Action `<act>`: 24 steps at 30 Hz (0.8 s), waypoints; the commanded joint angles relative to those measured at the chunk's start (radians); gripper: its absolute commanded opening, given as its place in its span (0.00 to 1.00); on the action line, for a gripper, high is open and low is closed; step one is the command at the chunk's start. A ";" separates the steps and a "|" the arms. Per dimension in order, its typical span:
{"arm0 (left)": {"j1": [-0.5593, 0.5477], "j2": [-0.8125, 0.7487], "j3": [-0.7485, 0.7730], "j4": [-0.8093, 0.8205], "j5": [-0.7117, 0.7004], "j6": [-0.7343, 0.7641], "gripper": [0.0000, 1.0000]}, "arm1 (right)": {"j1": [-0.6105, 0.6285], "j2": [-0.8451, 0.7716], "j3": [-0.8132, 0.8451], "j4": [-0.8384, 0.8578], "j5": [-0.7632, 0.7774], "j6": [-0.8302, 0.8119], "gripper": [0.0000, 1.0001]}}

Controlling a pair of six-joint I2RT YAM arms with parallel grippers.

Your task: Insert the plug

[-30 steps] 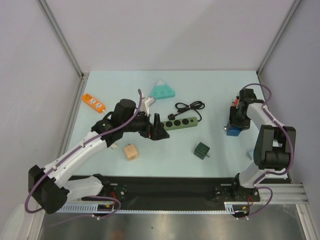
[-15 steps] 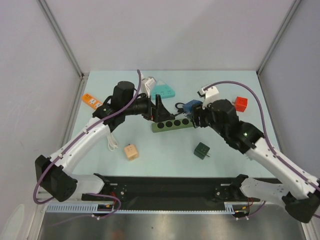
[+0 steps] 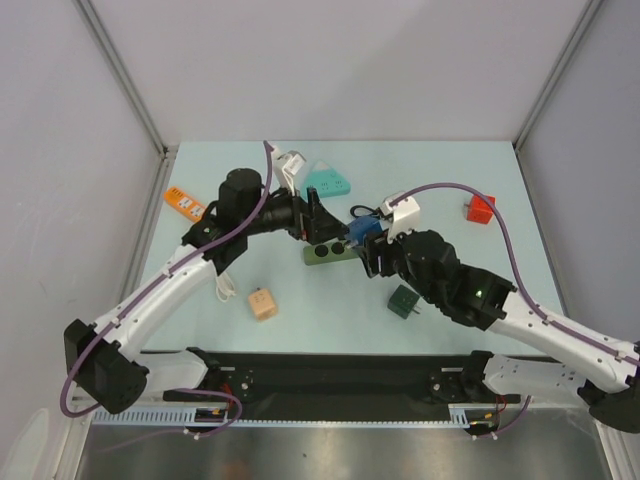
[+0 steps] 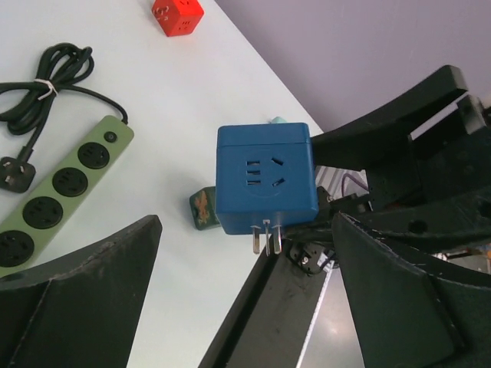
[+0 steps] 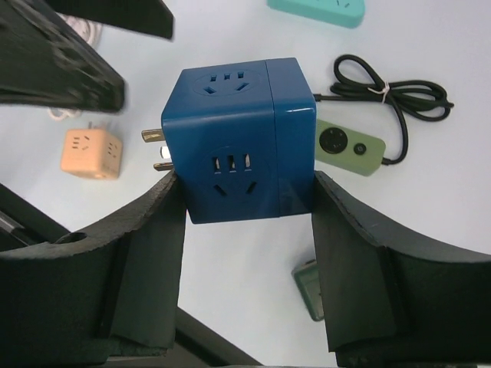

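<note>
The plug is a blue cube adapter (image 5: pixel 238 153) with metal prongs on one side, and my right gripper (image 5: pixel 245 184) is shut on it, one finger on each flank. It hangs above the table at centre (image 3: pixel 360 229), over the right end of the green power strip (image 3: pixel 328 253). In the left wrist view the blue cube (image 4: pixel 265 184) floats between my left gripper's spread fingers (image 4: pixel 245 230) without touching them. The left gripper (image 3: pixel 315 222) is open, just left of the cube, over the strip. The strip's round sockets (image 4: pixel 54 192) and coiled black cord show there.
A red cube (image 3: pixel 480 209) lies at the far right and a dark green cube (image 3: pixel 404 300) sits in front of centre. A peach cube (image 3: pixel 262 303), an orange strip (image 3: pixel 187 204) and a teal triangular adapter (image 3: pixel 327 181) lie to the left and back.
My right arm lifted the blue cube from the far right and swung it to the centre, above the green strip. My left gripper opened wider and shifted slightly back.
</note>
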 commanded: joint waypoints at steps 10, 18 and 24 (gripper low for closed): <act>-0.029 0.006 -0.094 0.179 0.008 -0.157 0.96 | 0.089 0.055 0.013 0.239 0.169 0.005 0.00; -0.035 0.015 -0.125 0.224 -0.005 -0.154 0.75 | 0.095 0.083 0.011 0.262 0.117 0.022 0.00; -0.035 0.044 -0.109 0.244 0.078 -0.153 0.14 | 0.093 0.061 -0.012 0.210 0.044 0.031 0.00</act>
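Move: The blue plug, already clamped in the right fingers in mid-air, sits about 6 cm to the right of the left hand's point, 3 cm below it and 1 cm back. Some 27 cm below the left hand lie the green power strip, 10 cm ahead and 7 cm right, and the dark green cube, 2 cm back and 19 cm right. From the right hand the plug is 1 cm ahead and 1 cm left, and the open left gripper is about 7 cm left, 2 cm ahead and 3 cm up. Downward by about 2.5 cm and rightward a little less, the left hand eases its open fingers around the blue plug with a slight tilt, then closes them and pinches it by two opposite sides. Meanwhile the right hand carries the plug some 3 cm left, into that gap, and keeps its grip. ##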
